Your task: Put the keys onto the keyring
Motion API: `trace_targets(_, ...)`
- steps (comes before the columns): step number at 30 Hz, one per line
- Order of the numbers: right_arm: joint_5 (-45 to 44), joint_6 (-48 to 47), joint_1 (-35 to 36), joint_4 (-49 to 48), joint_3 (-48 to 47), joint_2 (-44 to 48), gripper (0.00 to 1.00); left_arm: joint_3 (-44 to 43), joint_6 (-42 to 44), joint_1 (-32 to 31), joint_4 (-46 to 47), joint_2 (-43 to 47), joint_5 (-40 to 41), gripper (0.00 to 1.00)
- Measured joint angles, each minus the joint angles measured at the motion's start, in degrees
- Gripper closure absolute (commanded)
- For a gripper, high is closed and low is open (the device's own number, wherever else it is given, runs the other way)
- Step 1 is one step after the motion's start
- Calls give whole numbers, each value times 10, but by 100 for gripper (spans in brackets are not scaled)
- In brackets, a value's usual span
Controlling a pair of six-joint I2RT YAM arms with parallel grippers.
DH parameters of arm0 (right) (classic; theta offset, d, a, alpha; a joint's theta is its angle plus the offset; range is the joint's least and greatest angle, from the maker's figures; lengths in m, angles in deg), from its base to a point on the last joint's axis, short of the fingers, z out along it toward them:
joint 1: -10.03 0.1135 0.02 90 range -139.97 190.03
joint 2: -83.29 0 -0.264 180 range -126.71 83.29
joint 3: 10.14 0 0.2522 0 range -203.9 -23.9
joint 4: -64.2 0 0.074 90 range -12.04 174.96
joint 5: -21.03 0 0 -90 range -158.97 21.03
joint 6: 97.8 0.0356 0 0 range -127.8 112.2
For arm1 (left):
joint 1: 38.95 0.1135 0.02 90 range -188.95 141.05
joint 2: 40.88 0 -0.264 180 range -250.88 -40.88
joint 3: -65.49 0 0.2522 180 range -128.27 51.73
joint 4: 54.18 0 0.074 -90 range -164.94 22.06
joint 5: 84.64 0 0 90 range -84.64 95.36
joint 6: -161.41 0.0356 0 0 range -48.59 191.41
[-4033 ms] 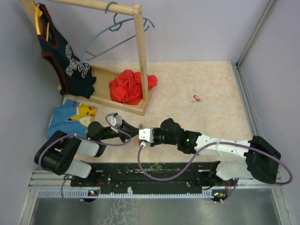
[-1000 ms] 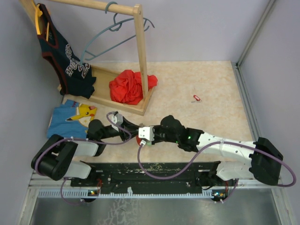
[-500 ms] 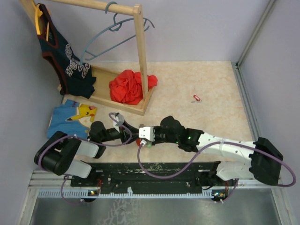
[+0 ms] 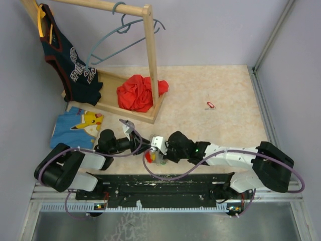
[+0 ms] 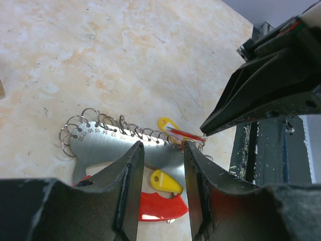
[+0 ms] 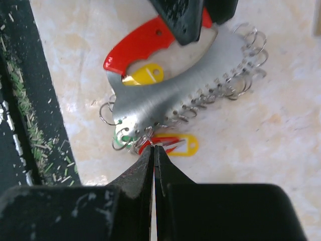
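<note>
A flat metal plate (image 6: pixel 165 95) with a red handle (image 6: pixel 140 42) lies at the table's near edge, with several small wire rings along its rim. Keys with yellow (image 6: pixel 143 75), red (image 6: pixel 165 143) and green (image 6: pixel 123 136) tags lie on and around it. My right gripper (image 6: pixel 154 147) is shut, its tips touching a small wire keyring (image 6: pixel 150 134) at the plate's end; I cannot tell whether the wire is pinched. My left gripper (image 5: pixel 160 148) stands open over the plate (image 5: pixel 115 145), a yellow tag (image 5: pixel 165 182) showing between its fingers. Another red key (image 4: pixel 210 105) lies far right.
A wooden clothes rack (image 4: pixel 149 60) with a grey-blue hanger (image 4: pixel 120 35) and a dark jersey (image 4: pixel 70 60) stands at the back left. A red cloth (image 4: pixel 138 93) lies on its base, a blue printed shirt (image 4: pixel 77 123) in front. The black base rail (image 4: pixel 160 183) borders the near edge.
My right arm has dropped lower and nearer the table's front edge, tips staying at the plate. My left gripper has come down over the plate and its jaws have widened.
</note>
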Motion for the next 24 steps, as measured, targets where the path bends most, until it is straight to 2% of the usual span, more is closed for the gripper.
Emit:
trace_targets(9, -7, 159, 0, -26, 53, -1, 100, -47, 9, -51, -168, 57, 72, 56)
trace_targets(14, -12, 215, 0, -37, 74, 4, 82, -55, 9, -77, -224, 63, 107, 55)
trace_targets(17, -12, 226, -2, -33, 79, 22, 79, -64, 5, -92, -261, 63, 125, 55)
trace_targets(21, -18, 237, -7, -33, 79, 49, 68, -75, -2, -107, -294, 63, 145, 54)
trace_targets(24, -18, 244, -21, -43, 79, 62, 68, -83, -8, -117, -313, 59, 158, 54)
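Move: The right hand still pinches the red key by the keyring's near end, over its laying-down spot on the table, about 2 cm back, 1 cm to the right and 4 cm below. From this hand the keyring plate's middle is roughly 5 cm left, 2 cm ahead and 3 cm lower; a yellow key lies 2 cm ahead, 2 cm left and 4 cm lower. From the open left hand, the red key is about 6 cm right, 2 cm back and 3 cm down. Down, back and a little to the right, the right hand lowers the red key some 3.5 cm to the table beside the keyring's rings, turning about 20 degrees clockwise. Its fingers then open about a third and lift off nearly 3 cm, easing forward. Meanwhile the left hand, fingers staying open, sinks about 3 cm over the keyring and drifts right, rolling slightly. ##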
